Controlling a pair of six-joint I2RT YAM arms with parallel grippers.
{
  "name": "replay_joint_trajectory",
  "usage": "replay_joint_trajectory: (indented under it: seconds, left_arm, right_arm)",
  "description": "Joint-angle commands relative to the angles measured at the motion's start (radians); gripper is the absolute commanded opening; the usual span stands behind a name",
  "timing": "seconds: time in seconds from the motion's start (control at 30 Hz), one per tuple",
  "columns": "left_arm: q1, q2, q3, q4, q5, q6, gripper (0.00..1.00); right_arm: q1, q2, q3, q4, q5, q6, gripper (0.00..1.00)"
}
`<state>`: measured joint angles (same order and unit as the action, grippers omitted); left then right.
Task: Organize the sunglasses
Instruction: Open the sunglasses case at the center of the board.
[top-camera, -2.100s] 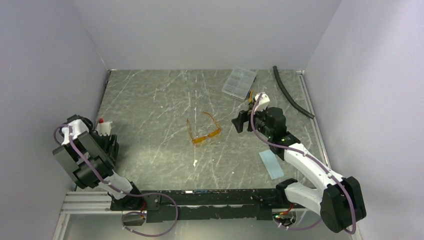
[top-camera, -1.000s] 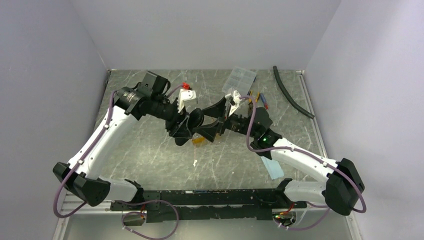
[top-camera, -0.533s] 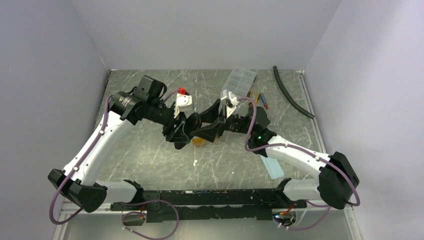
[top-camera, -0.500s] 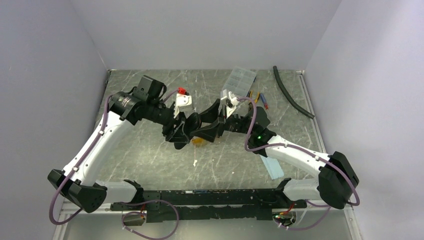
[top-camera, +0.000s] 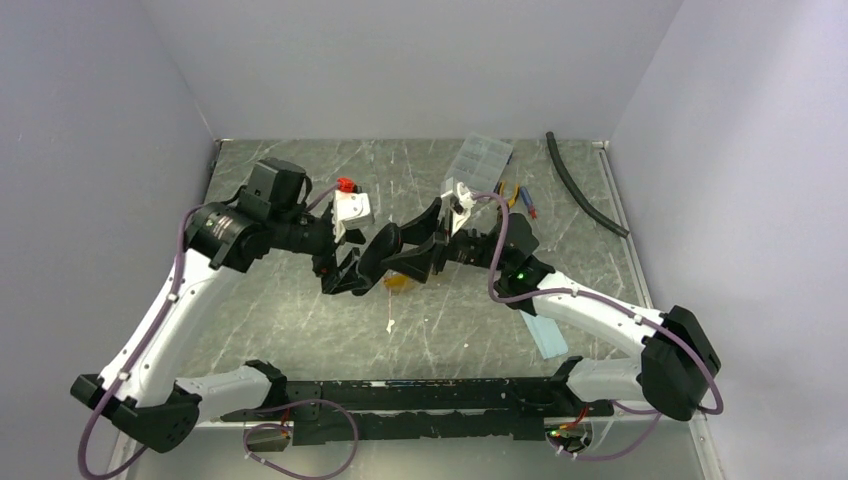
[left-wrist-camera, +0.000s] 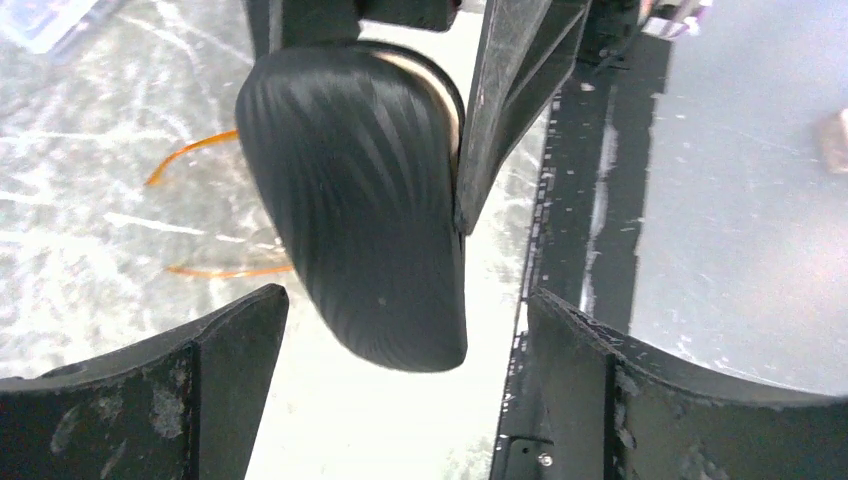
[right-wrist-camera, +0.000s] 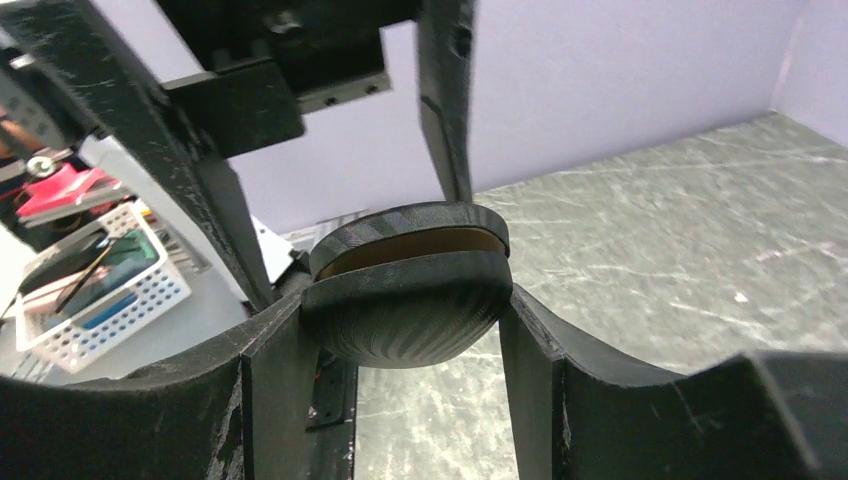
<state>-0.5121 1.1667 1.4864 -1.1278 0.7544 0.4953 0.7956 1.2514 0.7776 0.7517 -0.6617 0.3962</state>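
Observation:
The orange sunglasses (top-camera: 402, 284) lie open on the table, mostly hidden under the arms; their thin arms (left-wrist-camera: 190, 152) show in the left wrist view. Above them my right gripper (top-camera: 412, 248) is shut on a black ribbed glasses case (right-wrist-camera: 405, 300) with a tan seam, its fingers (right-wrist-camera: 270, 380) pressed on both sides. My left gripper (top-camera: 345, 277) stands open just left of the case. The case's rounded end (left-wrist-camera: 355, 200) hangs just above the gap between the left fingers (left-wrist-camera: 215, 375) and touches neither.
A clear compartment box (top-camera: 478, 163) and small hand tools (top-camera: 520, 197) lie at the back. A black hose (top-camera: 580, 190) runs along the right edge. A pale blue pad (top-camera: 545, 330) lies near the right arm. A white scrap (top-camera: 389, 325) lies in front of the sunglasses.
My left gripper has opened, let go of the case and drawn back to the left. My right gripper has closed on the case and holds it alone.

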Motion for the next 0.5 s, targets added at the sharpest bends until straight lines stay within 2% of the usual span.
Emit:
replay_joint_trajectory:
  seconds: [0.0,0.13,0.37,0.47]
  left_arm:
    - [-0.005,-0.044,-0.015,0.066,-0.166,-0.039,0.95]
    - [-0.005,-0.025,-0.052,0.084,-0.176,-0.032,0.95]
    - [-0.005,0.049,-0.056,0.109,-0.184,-0.016,0.95]
    - [-0.005,0.048,-0.056,0.121,-0.202,-0.001,0.87]
  right_arm:
    - [-0.002,-0.063,0.018,-0.07,0.14,-0.001,0.0]
    - [-0.002,-0.065,0.027,-0.086,0.211,0.077,0.0]
    - [-0.003,-0.033,0.041,-0.083,0.22,0.131,0.0]
    - [-0.002,-0.027,0.043,-0.082,0.193,0.132,0.0]
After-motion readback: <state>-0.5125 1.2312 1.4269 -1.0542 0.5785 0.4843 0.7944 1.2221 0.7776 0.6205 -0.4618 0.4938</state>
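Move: The sunglasses case is already in the right gripper, its middle roughly 3 cm to the left of that hand and 1 cm back. From the open left gripper the case lies some 5 cm to the right, 1 cm ahead and slightly lower, with the right fingertips about 8 cm to the right and 2 cm ahead. The sunglasses lie on the table, from the left hand about 13 cm ahead, 10 cm right and 30 cm down. Bring the open left gripper about 4 cm forward, rising slightly at first, then down some 4 cm over the free end of the sunglasses case, tipping its fingers a little more downward and only just starting to close. Meanwhile keep the right fingers' grip on the case and carry it about 3 cm forward and 1 cm down, turning it clockwise and rolling it, each some 10 degrees. ##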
